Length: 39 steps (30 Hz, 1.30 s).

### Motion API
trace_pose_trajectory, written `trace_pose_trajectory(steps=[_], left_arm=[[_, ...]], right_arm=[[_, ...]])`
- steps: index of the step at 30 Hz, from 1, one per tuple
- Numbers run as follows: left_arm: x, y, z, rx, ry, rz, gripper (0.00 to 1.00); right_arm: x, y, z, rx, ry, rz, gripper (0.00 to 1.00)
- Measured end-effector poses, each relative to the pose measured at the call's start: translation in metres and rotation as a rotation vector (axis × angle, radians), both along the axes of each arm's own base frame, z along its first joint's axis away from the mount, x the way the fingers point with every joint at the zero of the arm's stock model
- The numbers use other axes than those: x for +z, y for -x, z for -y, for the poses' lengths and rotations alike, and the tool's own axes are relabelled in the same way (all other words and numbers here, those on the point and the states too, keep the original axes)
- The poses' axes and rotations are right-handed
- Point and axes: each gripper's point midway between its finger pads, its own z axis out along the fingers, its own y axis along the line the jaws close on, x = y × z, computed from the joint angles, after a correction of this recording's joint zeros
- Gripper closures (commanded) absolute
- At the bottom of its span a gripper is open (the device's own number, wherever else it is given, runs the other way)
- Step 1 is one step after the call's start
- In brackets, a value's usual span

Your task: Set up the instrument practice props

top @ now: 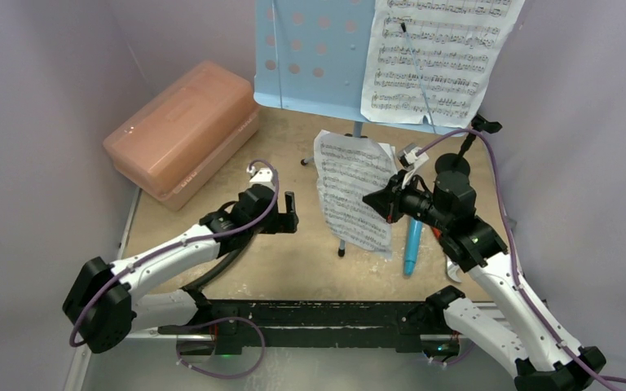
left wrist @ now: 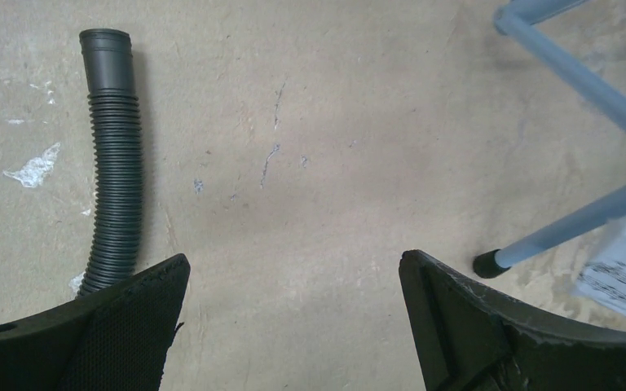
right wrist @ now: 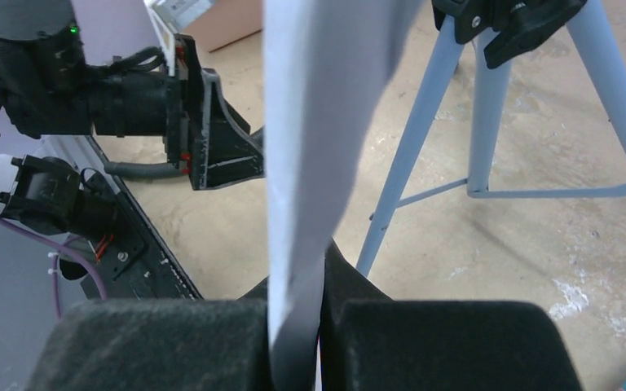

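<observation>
The light-blue perforated music stand [top: 310, 57] stands at the back, and one sheet-music page [top: 440, 57] rests on its right half. My right gripper [top: 387, 204] is shut on the right edge of the second page [top: 354, 191] and holds it upright above the table, in front of the tripod. In the right wrist view that page [right wrist: 310, 163] runs edge-on between the pads of the right gripper [right wrist: 293, 326]. The turquoise microphone [top: 412, 244] lies on the table beside the right arm. The black mic stand [top: 473, 138] rises behind that arm. My left gripper [top: 289, 213] hangs open and holds nothing, left of the page.
A salmon-pink case [top: 183, 130] sits at the back left. A black ribbed hose [left wrist: 114, 179] curves on the table by the left gripper [left wrist: 293, 277]. The tripod legs [left wrist: 570, 81] spread across the middle, also as the tripod [right wrist: 481, 122] in the right wrist view.
</observation>
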Motion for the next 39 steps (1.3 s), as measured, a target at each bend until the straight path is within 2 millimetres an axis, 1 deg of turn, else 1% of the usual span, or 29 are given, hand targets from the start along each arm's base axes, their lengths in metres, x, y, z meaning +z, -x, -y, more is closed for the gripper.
trace_pose_trajectory(steps=[2,7,11,18,20,22,29,36,39], left_arm=[[-0.01,-0.001,0.001,-0.001,-0.044,-0.048,0.01],[-0.022,0.001,0.006,-0.044,-0.081,-0.097,0.01],[-0.026,0.003,0.009,-0.066,-0.084,-0.114,0.01],[-0.037,0.005,0.01,-0.087,-0.117,-0.153,0.01],[-0.036,0.004,0.012,-0.092,-0.116,-0.154,0.01],[-0.034,0.003,0.013,-0.094,-0.112,-0.151,0.01],[-0.026,0.003,0.014,-0.101,-0.099,-0.13,0.01],[-0.006,0.0,0.016,-0.103,-0.06,-0.085,0.01],[0.002,-0.002,0.014,-0.092,-0.062,-0.072,0.01]], right_arm=[[-0.002,0.001,0.002,-0.007,0.01,-0.008,1.0],[0.001,0.005,0.005,0.005,0.035,0.004,1.0],[0.011,0.013,0.0,0.077,0.045,0.032,1.0],[0.015,0.022,-0.01,0.2,0.082,0.039,1.0],[0.016,0.025,-0.01,0.22,0.095,0.043,1.0],[0.022,0.028,-0.009,0.234,0.104,0.06,1.0],[0.064,0.032,-0.01,0.261,0.093,0.17,1.0],[0.09,0.037,-0.012,0.288,0.069,0.215,1.0],[0.103,0.038,-0.014,0.303,0.057,0.232,1.0]])
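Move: The right hand holds a music sheet by its right edge. The bare left half of the music stand's desk, where the sheet is headed, lies about 15 cm ahead, 10 cm left and 20 cm above. The sheet already on the desk is some 15 cm ahead, 12 cm right. The tripod hub stands about 12 cm straight ahead and 15 cm below. From the empty left hand, the bare half is roughly 13 cm ahead, 9 cm right and 39 cm up. Upward, after a short start nearly level, the right hand lifts the sheet about 10 cm towards the height of the desk, drawing back some 4 cm. It turns roughly 15 degrees counter-clockwise, tips its fingers up as much and keeps its shut pinch on the edge. The left hand, wide open and touching nothing, dips and comes back up. ##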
